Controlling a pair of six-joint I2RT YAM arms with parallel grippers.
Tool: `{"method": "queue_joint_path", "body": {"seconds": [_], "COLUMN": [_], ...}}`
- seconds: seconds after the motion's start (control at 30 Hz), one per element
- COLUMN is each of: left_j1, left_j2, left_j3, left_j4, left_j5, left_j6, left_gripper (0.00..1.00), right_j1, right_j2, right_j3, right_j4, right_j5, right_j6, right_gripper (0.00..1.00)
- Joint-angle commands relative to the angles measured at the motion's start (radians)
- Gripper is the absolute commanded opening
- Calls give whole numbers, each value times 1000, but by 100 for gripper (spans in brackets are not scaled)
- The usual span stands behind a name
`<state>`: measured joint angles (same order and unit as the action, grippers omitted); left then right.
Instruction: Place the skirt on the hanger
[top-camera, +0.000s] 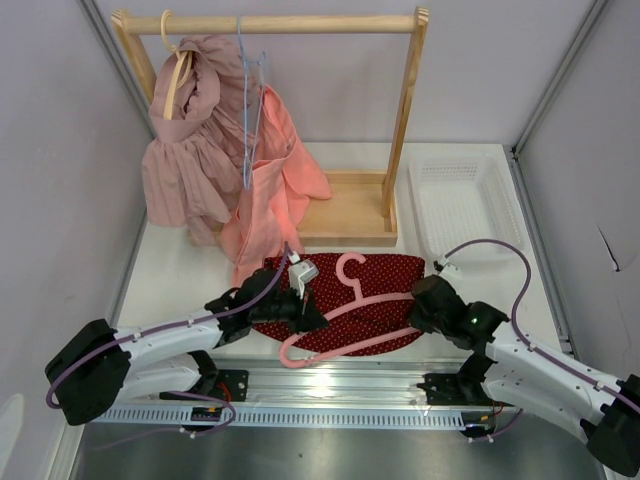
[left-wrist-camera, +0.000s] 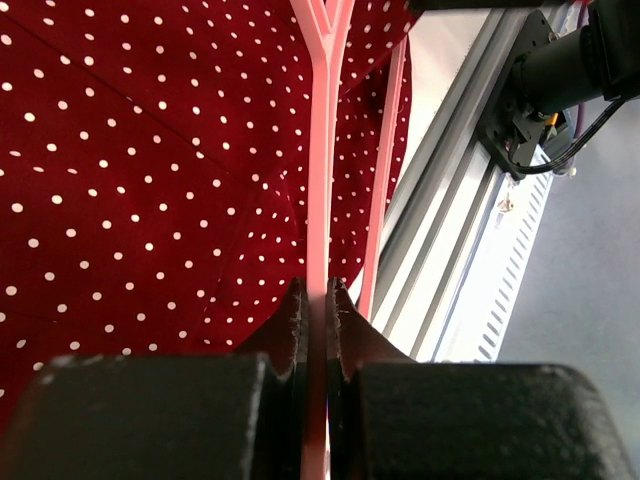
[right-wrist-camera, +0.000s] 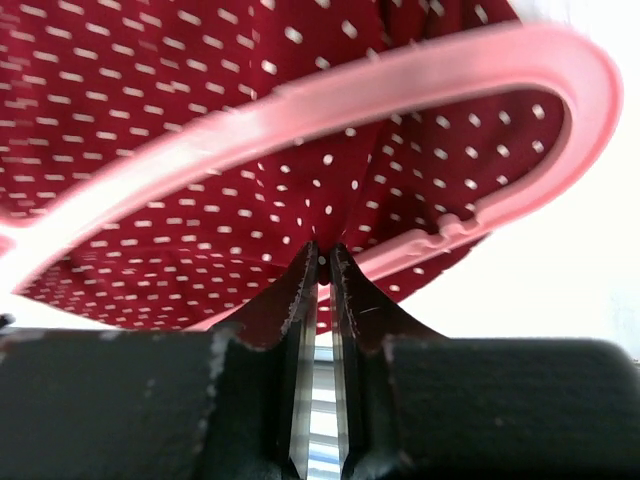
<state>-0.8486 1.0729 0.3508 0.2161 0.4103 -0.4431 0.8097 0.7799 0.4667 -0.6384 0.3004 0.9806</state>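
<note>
The dark red polka-dot skirt (top-camera: 375, 285) lies flat on the table near the front edge. On top of it lies the pink hanger (top-camera: 352, 268), hook pointing to the back. My left gripper (top-camera: 312, 312) is shut on the hanger's thin bar (left-wrist-camera: 322, 150), with the skirt (left-wrist-camera: 140, 150) beneath it. My right gripper (top-camera: 416, 310) sits at the skirt's right edge. In the right wrist view its tips (right-wrist-camera: 323, 250) pinch a small fold of skirt (right-wrist-camera: 150, 60), just under the hanger's curved end (right-wrist-camera: 400, 85).
A wooden rack (top-camera: 405, 120) stands at the back with a mauve ruffled garment (top-camera: 185, 150), a salmon garment (top-camera: 275, 185) and a pale blue wire hanger (top-camera: 245, 110). A white basket (top-camera: 465, 200) sits at back right. A metal rail (top-camera: 330, 385) runs along the near edge.
</note>
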Motion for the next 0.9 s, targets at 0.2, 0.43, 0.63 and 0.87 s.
{"method": "queue_joint_path", "body": {"seconds": [0.2,0.43,0.63,0.87], "left_j1": [0,25,46,51], "left_j2": [9,4,-27,-5], "left_j3": [-38,-19,-56,-79], "left_j4": [149,124,206,279], "left_j5": [-70,-120,-4,91], "left_j6": [55,99,84,80], "left_gripper": [0,0,0,0], "right_j1": [-1,-3,-3,-1], "right_j2": [15,-7,2,2], "right_j3": [135,191,224,216], "right_j4": [-69,-121,-153,-147], "right_j5": [46,59,57,43], "right_j6": [-45,-53,-63,-54], "right_gripper": [12,11,11,11]}}
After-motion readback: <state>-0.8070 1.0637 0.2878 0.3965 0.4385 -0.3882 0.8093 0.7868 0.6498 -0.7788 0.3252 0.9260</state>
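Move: The left gripper already holds the upper arm of the hanger; the fold of skirt it works towards is pinched in the right gripper, about 22 cm to its right and level fore and aft. From the right gripper, the hanger's right end lies some 4 cm ahead and 5 cm to the right, at about its own height; the hanger's hook is roughly 13 cm ahead and 15 cm left. The skirt lies spread under both hands. Keep the right fingers shut on the pinched skirt fold and lift it about 5 cm, nearly straight up, away from the table, drawing on about 1 cm forward. Meanwhile, keep the left grip on the hanger's arm, ease it forward some 2 cm over the skirt, then back 1 cm while rising about 1 cm, rolling it so its forward side tips up slightly. ##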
